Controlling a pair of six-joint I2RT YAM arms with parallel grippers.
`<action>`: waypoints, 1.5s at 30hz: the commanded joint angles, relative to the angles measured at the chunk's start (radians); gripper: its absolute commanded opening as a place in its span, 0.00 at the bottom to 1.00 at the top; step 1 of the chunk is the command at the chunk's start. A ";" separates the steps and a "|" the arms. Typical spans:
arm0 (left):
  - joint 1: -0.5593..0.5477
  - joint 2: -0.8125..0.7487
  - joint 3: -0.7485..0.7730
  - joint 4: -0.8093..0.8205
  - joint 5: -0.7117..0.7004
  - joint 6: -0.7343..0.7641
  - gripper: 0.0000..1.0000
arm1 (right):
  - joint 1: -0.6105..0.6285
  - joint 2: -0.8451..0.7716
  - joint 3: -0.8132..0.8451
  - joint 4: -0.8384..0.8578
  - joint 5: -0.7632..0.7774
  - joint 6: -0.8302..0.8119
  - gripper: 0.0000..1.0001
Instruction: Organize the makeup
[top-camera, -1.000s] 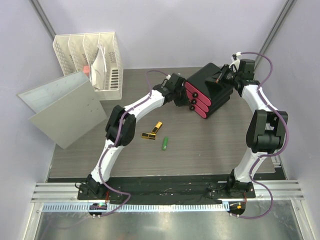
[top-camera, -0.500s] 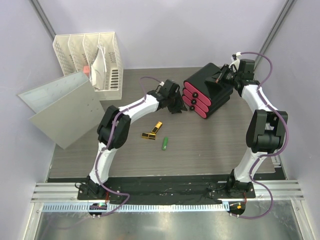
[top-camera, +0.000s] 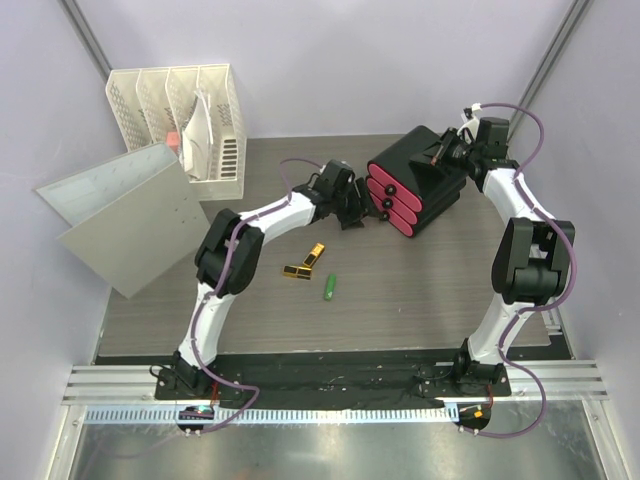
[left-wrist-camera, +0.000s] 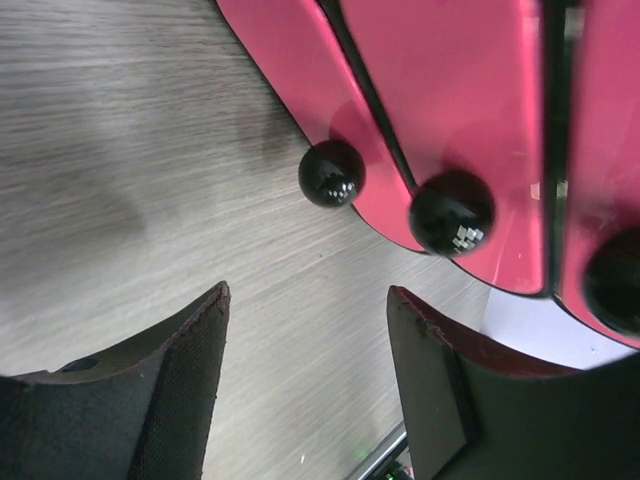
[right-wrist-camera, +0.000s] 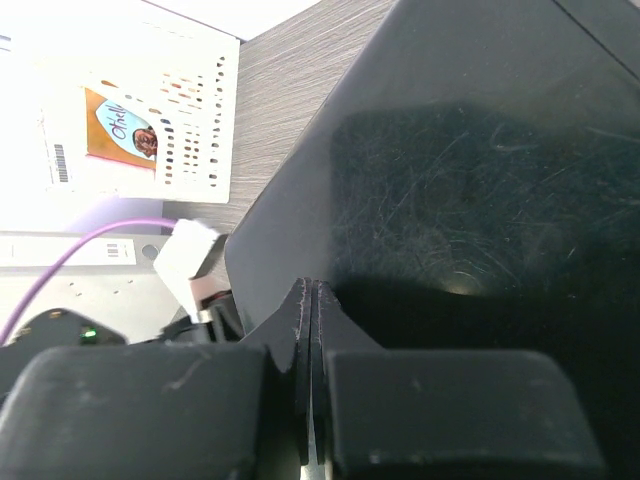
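Note:
The makeup in view is two gold-black lipsticks (top-camera: 315, 255) (top-camera: 297, 270) and a green stick (top-camera: 330, 288), lying loose mid-table. The black organizer box (top-camera: 425, 170) with pink drawers (left-wrist-camera: 470, 110) stands at the back right, its drawers pushed in. My left gripper (top-camera: 352, 212) (left-wrist-camera: 305, 380) is open and empty, just left of the drawer fronts. It sits a little short of the black knobs (left-wrist-camera: 331, 173). My right gripper (top-camera: 447, 155) (right-wrist-camera: 312, 300) is shut with nothing between its fingers, resting on the box's black top (right-wrist-camera: 470, 200).
A white file rack (top-camera: 180, 115) (right-wrist-camera: 140, 120) holding papers stands at the back left. A grey folder (top-camera: 125, 215) leans beside it over the table's left edge. The arm bases sit at the near edge.
My left gripper went from shut at the drawer fronts to open and drew back leftward, away from the knobs. The right gripper stayed shut on the box top.

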 joint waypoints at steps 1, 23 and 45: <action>0.005 0.029 -0.008 0.137 0.063 -0.039 0.61 | 0.007 0.100 -0.084 -0.264 0.130 -0.085 0.01; 0.023 0.163 -0.034 0.421 0.118 -0.290 0.42 | 0.007 0.102 -0.086 -0.266 0.127 -0.092 0.01; 0.043 0.177 -0.072 0.407 0.121 -0.312 0.08 | 0.007 0.106 -0.089 -0.267 0.125 -0.095 0.01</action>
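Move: The bottom drawer's knob sits close to the left hand: about 3 cm ahead, 4 cm to the right and 3 cm below. Straight above that knob are the middle knob, some 4 cm higher, and the top knob, some 8 cm higher. The yellow compact lies about 4 cm back and 12 cm left of the hand, 5 cm below. From the right hand the bottom knob is roughly 5 cm back, 10 cm left and 12 cm below. The bottom drawer's knob ends up pinched between the left fingertips: the open hand first sinks and shifts right, then eases forward and farther right to the knob, about 5 cm in all. Meanwhile the wrist tilts some 20 degrees, so the fingers point flatter and more to the right, and they close until they take hold. The right hand stays put, shut fingers still on top of the drawer case. ##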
